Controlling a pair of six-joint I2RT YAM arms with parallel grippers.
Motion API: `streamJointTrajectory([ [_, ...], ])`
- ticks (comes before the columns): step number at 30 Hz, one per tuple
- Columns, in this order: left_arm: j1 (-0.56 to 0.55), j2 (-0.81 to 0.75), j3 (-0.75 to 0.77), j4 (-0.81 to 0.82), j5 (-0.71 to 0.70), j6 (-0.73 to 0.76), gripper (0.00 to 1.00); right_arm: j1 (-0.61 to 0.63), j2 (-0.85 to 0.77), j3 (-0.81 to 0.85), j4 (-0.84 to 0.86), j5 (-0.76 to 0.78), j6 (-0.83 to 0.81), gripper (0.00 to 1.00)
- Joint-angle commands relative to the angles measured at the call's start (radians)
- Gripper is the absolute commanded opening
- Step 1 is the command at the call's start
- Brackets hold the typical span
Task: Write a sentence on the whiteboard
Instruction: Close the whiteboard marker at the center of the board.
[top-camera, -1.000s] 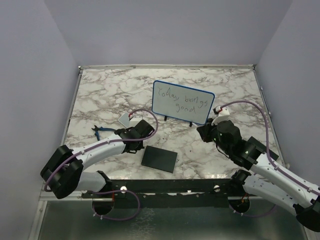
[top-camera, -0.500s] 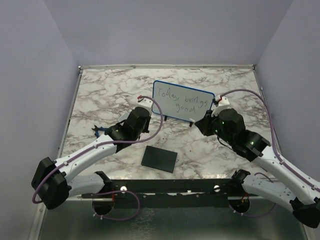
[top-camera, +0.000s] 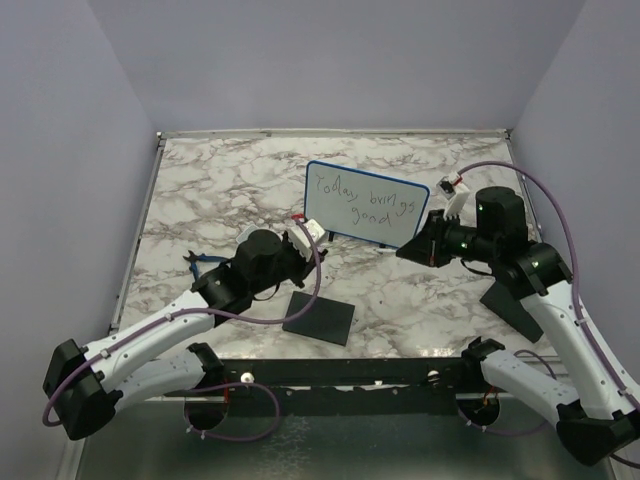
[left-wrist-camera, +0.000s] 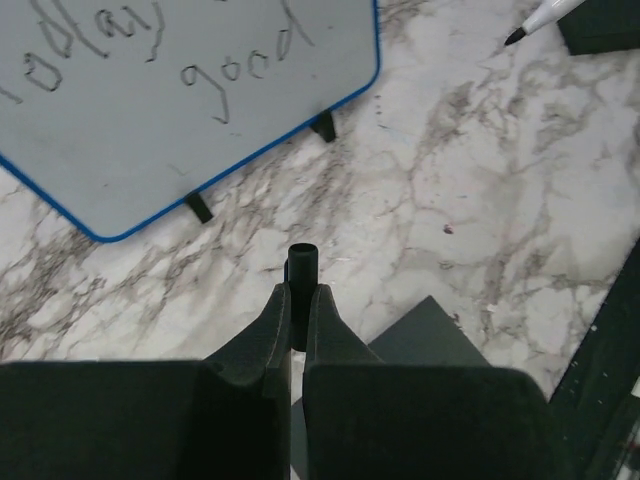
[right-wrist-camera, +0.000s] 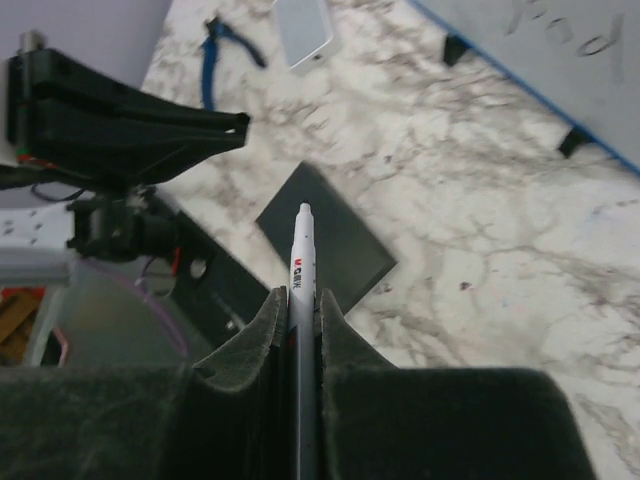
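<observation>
The whiteboard (top-camera: 366, 203) stands on its two black feet at the middle of the marble table, also seen in the left wrist view (left-wrist-camera: 130, 110). The sentence (top-camera: 362, 200) runs across it in two dark handwritten lines; "good" (left-wrist-camera: 240, 70) shows close up. My left gripper (top-camera: 303, 243) sits just below the board's left corner, shut on a small black cap (left-wrist-camera: 302, 268). My right gripper (top-camera: 411, 250) hangs by the board's right foot, shut on a white marker (right-wrist-camera: 301, 255) that points left along the board's front; the marker's tip (left-wrist-camera: 532, 22) also shows in the left wrist view.
A black square pad (top-camera: 319, 317) lies near the table's front edge between the arms. Blue pliers (top-camera: 200, 265) lie at the left, and a small pale tile (right-wrist-camera: 303, 28) lies near them. The table frame's black bar (top-camera: 340, 372) runs along the front.
The left arm swung right and forward, from the tile to the board's lower left corner. The right arm rose, its gripper now pointing left.
</observation>
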Motion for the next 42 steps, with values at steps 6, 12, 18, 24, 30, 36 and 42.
streamJointTrajectory([
  [6,-0.178,0.001,-0.03,0.038,0.146,0.039,0.0,-0.005,0.01,-0.003,-0.091,-0.447,0.008,0.01],
  [12,-0.275,0.012,-0.046,0.036,0.094,0.061,0.0,-0.005,0.08,-0.004,-0.181,-0.492,-0.06,0.01],
  [18,-0.375,-0.008,-0.073,0.027,-0.022,0.104,0.0,-0.005,0.125,-0.004,-0.263,-0.492,-0.122,0.01],
  [24,-0.39,0.01,-0.066,0.025,-0.022,0.103,0.0,-0.004,0.147,-0.03,-0.275,-0.503,-0.131,0.01],
  [30,-0.399,0.014,-0.063,0.025,-0.01,0.108,0.0,-0.002,0.161,-0.059,-0.271,-0.507,-0.128,0.01],
  [36,-0.431,0.01,-0.063,0.023,-0.051,0.119,0.0,0.003,0.192,-0.043,-0.276,-0.49,-0.134,0.01],
  [42,-0.462,0.024,-0.06,0.02,-0.07,0.124,0.0,0.019,0.211,-0.047,-0.281,-0.471,-0.137,0.01],
])
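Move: The bare marker tip held out by the right gripper is about 11 cm to the right of the left hand, practically level fore and aft, and about 4 cm higher. The whiteboard's middle lies some 21 cm ahead of the left hand and 13 cm right; the dark box sits roughly 7 cm back and 1 cm right, both well below. From the right hand, the black cap is about 14 cm left, level fore and aft, 6 cm lower. Bring the left gripper, still pinching the black cap, back about 12 cm and 6 cm right, turning it some 25 degrees clockwise to meet the marker; sweep first, then creep. Meanwhile draw the right gripper back about 8 cm, then down 5 cm, keeping hold of the marker and swinging its tip round to point left and somewhat more steeply down at the cap. ##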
